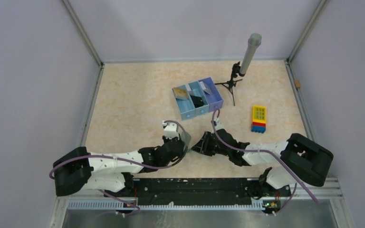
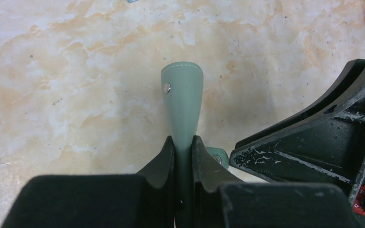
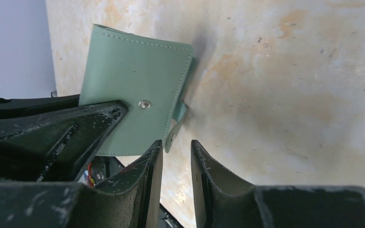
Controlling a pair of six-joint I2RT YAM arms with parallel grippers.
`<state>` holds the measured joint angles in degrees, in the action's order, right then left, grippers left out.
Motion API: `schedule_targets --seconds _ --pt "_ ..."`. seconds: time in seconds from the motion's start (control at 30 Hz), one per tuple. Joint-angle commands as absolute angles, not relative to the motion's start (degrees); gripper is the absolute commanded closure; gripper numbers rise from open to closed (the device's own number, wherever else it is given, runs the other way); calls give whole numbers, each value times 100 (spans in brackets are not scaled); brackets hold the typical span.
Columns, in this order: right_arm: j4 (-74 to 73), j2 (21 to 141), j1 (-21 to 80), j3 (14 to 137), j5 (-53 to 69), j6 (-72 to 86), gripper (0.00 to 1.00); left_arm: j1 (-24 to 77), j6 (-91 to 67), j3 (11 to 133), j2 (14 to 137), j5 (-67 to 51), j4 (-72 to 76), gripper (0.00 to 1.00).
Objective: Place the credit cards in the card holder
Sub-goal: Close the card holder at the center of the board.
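Observation:
The card holder (image 2: 183,102) is folded shut, grey-green with a metal snap, and stands on edge just above the table. My left gripper (image 2: 183,142) is shut on its lower edge. In the top view the card holder (image 1: 186,139) sits between my left gripper (image 1: 182,148) and my right gripper (image 1: 196,146). In the right wrist view the card holder (image 3: 133,80) shows its flat side, and its strap tab (image 3: 176,124) hangs just ahead of my right gripper (image 3: 177,145). That gripper is open with only table between its fingers. Credit cards (image 1: 181,93) lie in the blue tray.
The blue three-compartment tray (image 1: 215,99) stands behind the grippers at mid table. A small tripod with a grey cylinder (image 1: 248,57) is at the back right. A stack of toy bricks with a yellow top (image 1: 259,118) lies to the right. Walls enclose the table.

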<state>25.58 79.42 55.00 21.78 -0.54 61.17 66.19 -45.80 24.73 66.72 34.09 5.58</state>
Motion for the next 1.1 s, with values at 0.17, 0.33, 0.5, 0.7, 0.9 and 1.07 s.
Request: schedule_targets --seconds 0.17,0.33,0.5,0.7,0.9,1.07 --pt "3027 8079 5603 2172 157 6275 73 6922 -4331 2913 7087 3817 123 100" --pt "2985 8129 5640 2170 179 6321 77 6974 -4393 2936 7112 3895 48 100" --pt "3049 8201 5654 2199 151 6307 79 7000 -4408 2929 7101 3911 36 100" --pt "3061 8281 5644 2302 129 6268 85 7018 -4412 2927 7100 3911 27 100" --pt "3120 8365 5644 2347 122 6245 100 7023 -4429 2909 7099 3902 30 100" --pt "3352 8220 5652 2241 31 6268 100 7031 -4452 2871 7103 3911 21 100"
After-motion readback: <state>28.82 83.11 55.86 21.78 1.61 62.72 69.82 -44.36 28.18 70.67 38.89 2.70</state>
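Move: The strap end of the card holder, the right gripper's target, is about 1 cm back, 2 cm left and 1 cm below it. The holder's folded body is some 3 cm ahead, 4 cm left and 2 cm higher, and the blue tray roughly 26 cm ahead, 3 cm right and 4 cm lower. From the left fingers, still gripping the body, the strap end is about 3 cm right, 1 cm back and 1 cm below. Ease the half-open right gripper about 1 cm left and 1 cm back with a slight rise, then sink it some 1.5 cm onto the strap end and shut the fingers to pinch the strap. Keep the left grip on the folded holder, bring it just under 1 cm right towards the right fingers with a roll of about 5 degrees, left side up, then hold it still. ##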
